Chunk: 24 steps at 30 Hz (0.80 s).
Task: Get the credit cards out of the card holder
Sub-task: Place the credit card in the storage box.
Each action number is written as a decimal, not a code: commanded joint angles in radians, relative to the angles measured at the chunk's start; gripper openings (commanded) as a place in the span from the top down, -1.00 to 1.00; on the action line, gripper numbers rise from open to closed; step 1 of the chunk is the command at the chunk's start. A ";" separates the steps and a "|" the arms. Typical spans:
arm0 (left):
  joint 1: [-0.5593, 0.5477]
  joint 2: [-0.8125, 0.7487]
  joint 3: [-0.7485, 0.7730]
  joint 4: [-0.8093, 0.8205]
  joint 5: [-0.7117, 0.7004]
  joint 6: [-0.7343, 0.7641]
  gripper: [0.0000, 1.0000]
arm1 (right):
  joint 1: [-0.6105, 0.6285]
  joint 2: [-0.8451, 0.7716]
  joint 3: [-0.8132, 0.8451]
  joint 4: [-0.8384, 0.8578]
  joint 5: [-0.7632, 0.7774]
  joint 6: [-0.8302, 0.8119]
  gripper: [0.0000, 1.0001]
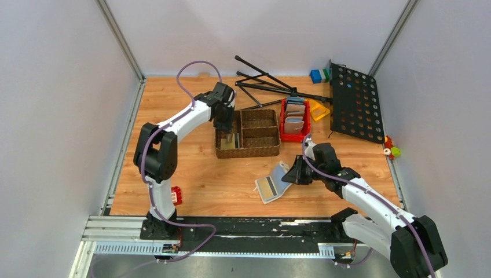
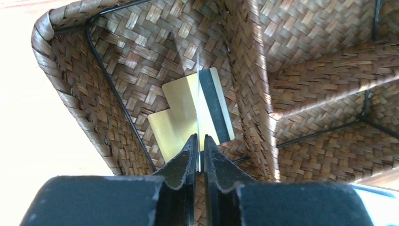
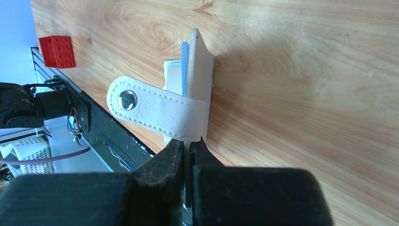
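My left gripper point(image 1: 227, 124) point(image 2: 199, 137) hangs over the left compartment of the brown woven basket point(image 1: 249, 153) point(image 2: 47, 28), shut on a thin credit card point(image 2: 198, 94) seen edge-on. Two tan-gold credit cards point(image 2: 181, 99) point(image 2: 162, 132) lie on the basket floor below; the upper one has a black stripe. The beige card holder point(image 1: 271, 186) point(image 3: 198, 70) lies open on the table, its strap tab point(image 3: 160, 110) hanging out. My right gripper point(image 1: 288, 176) point(image 3: 189, 140) is shut on its edge. A pale piece with a dark stripe shows on its inside in the top view.
A red bin point(image 1: 284, 119) holding other wallets stands right of the basket. Behind it are a black folding stand point(image 1: 272, 84) and a black perforated panel point(image 1: 354, 103). A red brick point(image 1: 176, 195) point(image 3: 56, 51) lies near the left arm's base. Small blocks point(image 1: 318, 75) sit at the back.
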<state>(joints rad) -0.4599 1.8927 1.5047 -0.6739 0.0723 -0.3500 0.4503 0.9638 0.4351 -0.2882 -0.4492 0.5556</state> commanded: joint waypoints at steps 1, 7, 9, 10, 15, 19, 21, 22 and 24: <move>0.006 0.015 0.087 -0.089 -0.117 0.031 0.53 | -0.003 -0.029 -0.008 0.057 -0.022 -0.008 1.00; 0.006 -0.066 0.075 -0.124 -0.179 0.037 0.00 | -0.002 -0.028 -0.002 0.061 -0.021 -0.014 1.00; 0.004 -0.122 0.050 -0.121 -0.154 0.039 -0.02 | -0.003 -0.027 0.003 0.067 -0.028 -0.013 1.00; 0.004 -0.153 0.034 -0.116 -0.137 0.039 -0.03 | -0.002 -0.030 0.004 0.072 -0.034 -0.011 1.00; 0.003 -0.356 -0.136 -0.031 0.033 0.015 -0.10 | -0.003 -0.081 -0.002 0.147 -0.090 0.043 1.00; 0.003 -0.568 -0.392 0.138 0.206 -0.072 -0.40 | -0.002 -0.135 -0.008 0.219 -0.128 0.116 1.00; 0.003 -0.668 -0.507 0.235 0.286 -0.132 -0.57 | -0.004 -0.155 0.003 0.247 -0.149 0.146 1.00; 0.003 -0.713 -0.559 0.281 0.329 -0.168 -0.60 | -0.003 -0.166 0.011 0.257 -0.158 0.163 1.00; 0.003 -0.800 -0.661 0.422 0.415 -0.259 -0.83 | -0.002 -0.177 0.033 0.276 -0.170 0.201 1.00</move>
<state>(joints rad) -0.4576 1.2053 0.9791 -0.5179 0.2722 -0.4465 0.4503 0.8196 0.4240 -0.1322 -0.5591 0.6613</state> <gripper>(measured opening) 0.814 0.044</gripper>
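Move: In the left compartment of the storage box, the card pile lies roughly 6 cm below the left hand, about 3 cm back and 1 cm right; the hand holds a credit card on edge over the pile. From the left hand, the red bin is about 24 cm right and 3 cm ahead, the card holder some 17 cm back and 16 cm right. The right hand grips that holder, whose middle lies 5 cm left, 2 cm back and 4 cm below; the pile is about 21 cm left and 12 cm ahead. Opening its fingers low in the box, the left hand lets go of the card over the pile, sidling about 3 cm left as they spread; it then rises and draws back some 12 cm out of the compartment, opening wide and swinging its fingertips rightward. Late on, the right hand, still pinching the card holder, lifts about 6 cm, drifting left and tilting. ##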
